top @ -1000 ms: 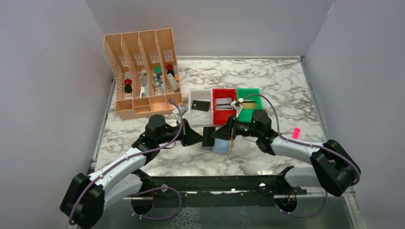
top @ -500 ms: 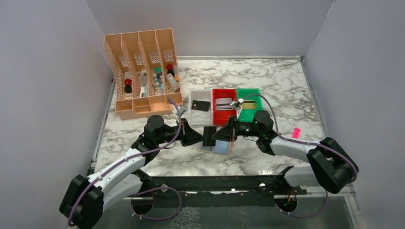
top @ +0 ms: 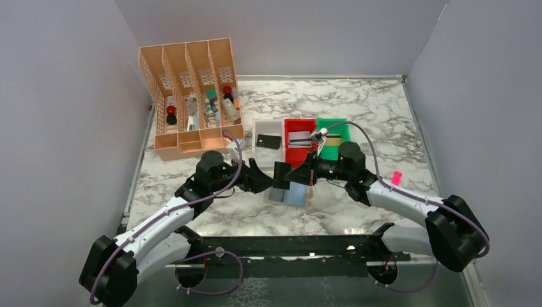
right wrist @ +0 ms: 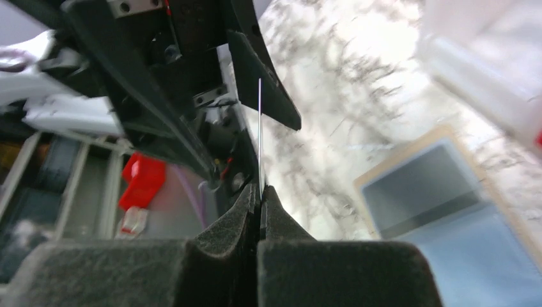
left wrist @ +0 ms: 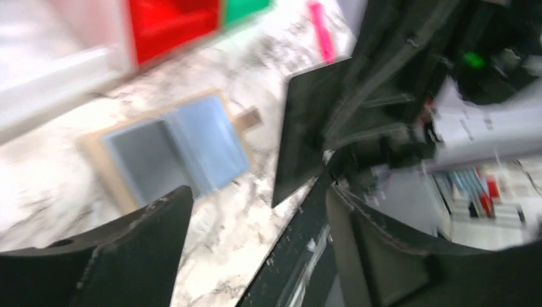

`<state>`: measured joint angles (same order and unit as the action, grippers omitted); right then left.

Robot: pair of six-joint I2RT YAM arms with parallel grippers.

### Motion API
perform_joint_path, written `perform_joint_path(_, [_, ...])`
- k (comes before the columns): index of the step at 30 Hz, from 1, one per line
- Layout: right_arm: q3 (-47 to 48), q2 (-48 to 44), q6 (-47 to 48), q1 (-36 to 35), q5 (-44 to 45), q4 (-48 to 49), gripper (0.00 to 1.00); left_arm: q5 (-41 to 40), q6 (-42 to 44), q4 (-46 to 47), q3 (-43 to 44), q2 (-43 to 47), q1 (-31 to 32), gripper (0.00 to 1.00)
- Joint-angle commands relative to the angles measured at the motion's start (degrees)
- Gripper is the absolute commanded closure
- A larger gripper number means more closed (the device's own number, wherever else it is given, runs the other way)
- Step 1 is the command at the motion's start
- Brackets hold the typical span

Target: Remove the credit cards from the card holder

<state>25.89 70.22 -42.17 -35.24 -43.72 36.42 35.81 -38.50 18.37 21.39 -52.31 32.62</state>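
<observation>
A black credit card (top: 282, 174) stands on edge above the card holder (top: 287, 194), a flat blue-grey bifold with a tan border lying open on the marble. My right gripper (top: 296, 174) is shut on the card's right edge. In the right wrist view the card (right wrist: 259, 128) shows edge-on between the closed pads (right wrist: 250, 203). My left gripper (top: 261, 178) is open just left of the card. In its wrist view the card (left wrist: 305, 131) hangs beyond the spread fingers (left wrist: 137, 246), clear of them, and the holder (left wrist: 172, 147) lies below.
A white bin (top: 257, 153) holds a black card (top: 268, 141), a red bin (top: 295, 158) a silver card (top: 298, 137), and a green bin (top: 340, 125) a gold-striped card (top: 332, 140). An orange slotted organizer (top: 192, 96) stands at the back left. A pink marker (top: 396, 177) lies at the right.
My left gripper has opened and let go of the black card. My right gripper has closed onto it. Both grippers and the card have shifted slightly away from the arm bases.
</observation>
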Motion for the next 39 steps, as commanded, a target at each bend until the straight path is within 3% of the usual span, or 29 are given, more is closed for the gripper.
perform_joint_path(1, [8.75, -2.04, 12.28, 0.18, 13.72, -20.75, 0.99, -27.24, 7.19, -27.29, 10.44, 2.55, -0.28, 0.11])
perform_joint_path(4, [14.61, 0.73, 16.66, -0.25, 19.21, -28.07, 0.99, -37.6, 7.85, -35.63, 14.18, 3.64, -0.28, 0.02])
perform_joint_path(8, [21.94, 4.72, 22.53, -2.57, 30.17, -35.56, 0.99, -46.42, 8.88, -42.56, 17.63, 4.48, -0.28, 0.01])
perform_joint_path(18, [38.86, 19.36, 39.22, -13.49, 58.35, -43.85, 0.99, -57.6, 13.71, -45.68, 16.69, 11.51, -0.29, 0.01])
perform_joint_path(26, [48.09, 29.8, 49.32, -16.23, 66.76, -42.84, 0.99, -61.05, 13.78, -47.13, 17.66, 12.06, -0.28, 0.01])
perform_joint_path(33, [57.85, 40.74, 54.77, -16.61, 75.9, -48.7, 0.99, -62.33, 12.71, -48.11, 17.69, 13.45, -0.28, 0.01])
perform_joint_path(39, [59.01, 44.65, 59.58, -16.7, 76.24, -46.04, 0.99, -62.97, 12.76, -48.25, 17.64, 14.08, -0.28, 0.01])
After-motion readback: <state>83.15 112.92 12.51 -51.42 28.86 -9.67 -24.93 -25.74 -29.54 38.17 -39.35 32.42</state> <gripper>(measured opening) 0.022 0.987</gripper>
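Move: The right hand holds the black card; the white bin it is bound for has its middle about 21 cm ahead, 7 cm to the left and some 14 cm below. The red bin is equally far out but about 4 cm to the hand's right, while the open card holder lies only 3 cm ahead, level sideways, 15 cm down. From the left hand the white bin is roughly 22 cm straight ahead and 14 cm below. Forward about 20 cm and slightly left, the right arm carries the pinched black card from above the card holder to the white bin, rising a little, then sinking over it as the fingers swing from pointing left to pointing forward and down. The left hand, already clear of the card, opens fully and backs off left about 17 cm, somewhat forward too, turning counter-clockwise to point forward and down. ##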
